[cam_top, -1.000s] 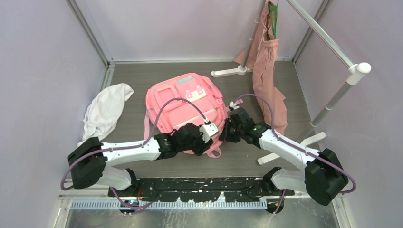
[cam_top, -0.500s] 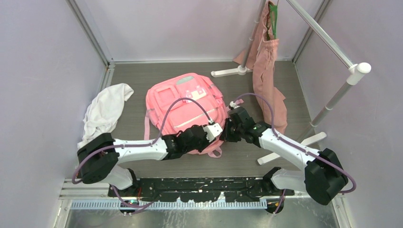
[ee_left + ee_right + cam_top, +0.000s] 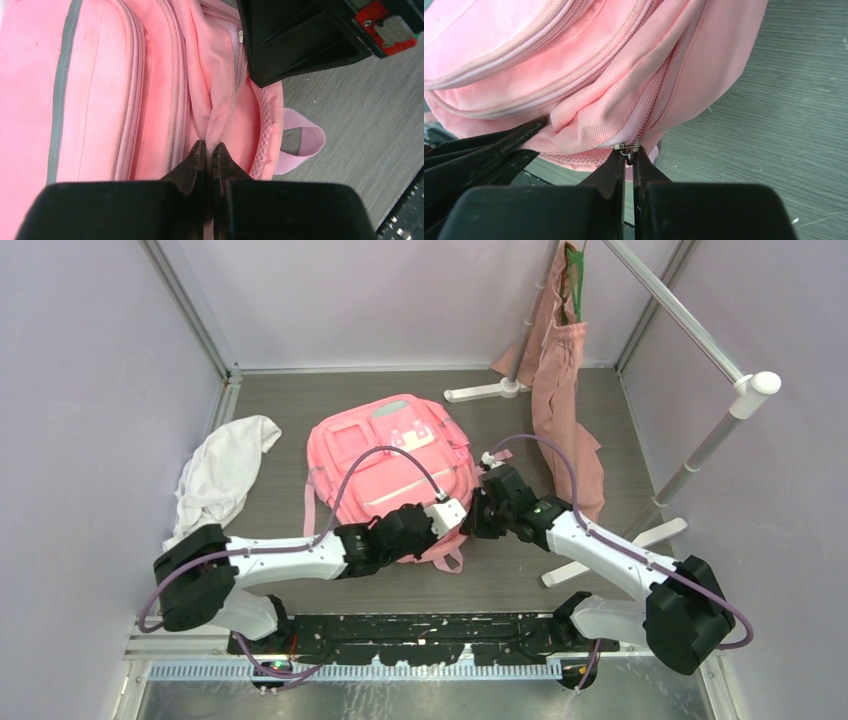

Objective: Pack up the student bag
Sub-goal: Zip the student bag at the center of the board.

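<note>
The pink student bag [image 3: 385, 465] lies flat on the grey table, front side up, its top loop [image 3: 300, 145] toward the arms. My left gripper [image 3: 209, 146] is shut on a fold of the bag's pink fabric [image 3: 220, 107] near its top edge. My right gripper [image 3: 629, 156] is shut on the small metal zip pull [image 3: 627, 148] at the bag's side seam. In the top view both grippers meet at the bag's near right corner, the left gripper [image 3: 447, 525] just beside the right gripper [image 3: 478, 520].
A white cloth [image 3: 225, 472] lies crumpled at the left. A dusty-pink garment [image 3: 562, 405] hangs from a white rack [image 3: 690, 335] at the back right, and the rack's feet [image 3: 610, 550] rest on the table near my right arm.
My left gripper has moved slightly toward the back of the table and closed on the fabric fold. The right gripper has stayed where it was.
</note>
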Robot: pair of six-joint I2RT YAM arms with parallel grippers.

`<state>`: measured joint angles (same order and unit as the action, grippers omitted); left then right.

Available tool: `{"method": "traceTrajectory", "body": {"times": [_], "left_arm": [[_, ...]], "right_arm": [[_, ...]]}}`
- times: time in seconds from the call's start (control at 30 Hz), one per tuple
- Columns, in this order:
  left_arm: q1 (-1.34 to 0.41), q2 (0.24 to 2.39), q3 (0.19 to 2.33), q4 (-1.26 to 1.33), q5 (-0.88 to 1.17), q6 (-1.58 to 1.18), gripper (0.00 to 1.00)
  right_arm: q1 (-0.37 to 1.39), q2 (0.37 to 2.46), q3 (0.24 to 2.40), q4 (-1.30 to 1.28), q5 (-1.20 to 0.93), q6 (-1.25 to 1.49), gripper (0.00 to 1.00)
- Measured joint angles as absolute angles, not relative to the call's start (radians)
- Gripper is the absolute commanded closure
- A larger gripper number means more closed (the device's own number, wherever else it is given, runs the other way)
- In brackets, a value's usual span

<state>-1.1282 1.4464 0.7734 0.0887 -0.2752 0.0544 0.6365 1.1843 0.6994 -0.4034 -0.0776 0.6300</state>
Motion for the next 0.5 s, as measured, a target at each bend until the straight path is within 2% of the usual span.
{"method": "traceTrajectory", "body": {"times": [0.4, 0.5], "left_arm": [[-1.102, 1.028, 0.585, 0.023, -0.208, -0.047, 1.00], [-1.101, 0.924, 0.534, -0.038, -0.219, -0.073, 1.00]], "right_arm": [[0.669, 1.122, 0.752, -0.401, -0.242, 0.636, 0.99], [0.645, 1.124, 0.752, -0.442, -0.186, 0.619, 0.99]]}}
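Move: The right fingers already hold the zip pull, in their tips at the bag's near right edge. The left fingers already pinch a fold of bag cloth beside the zip, with the pull about 6 cm to their right and roughly level fore and aft. From the right hand the carry loop lies about 6 cm back, 4 cm left and 6 cm lower; the middle of the student bag lies some 11 cm ahead and 15 cm left, slightly below. Still pinching the cloth, the left hand hauls it away from the zip pull, about 7 cm left, 4 cm back and 4 to 5 cm up, its left side dipping roughly 15 degrees. The right hand keeps its grip on the pull, rising and following left and slightly back, then gives back part of that, ending about 4 cm up and 2 cm left. ##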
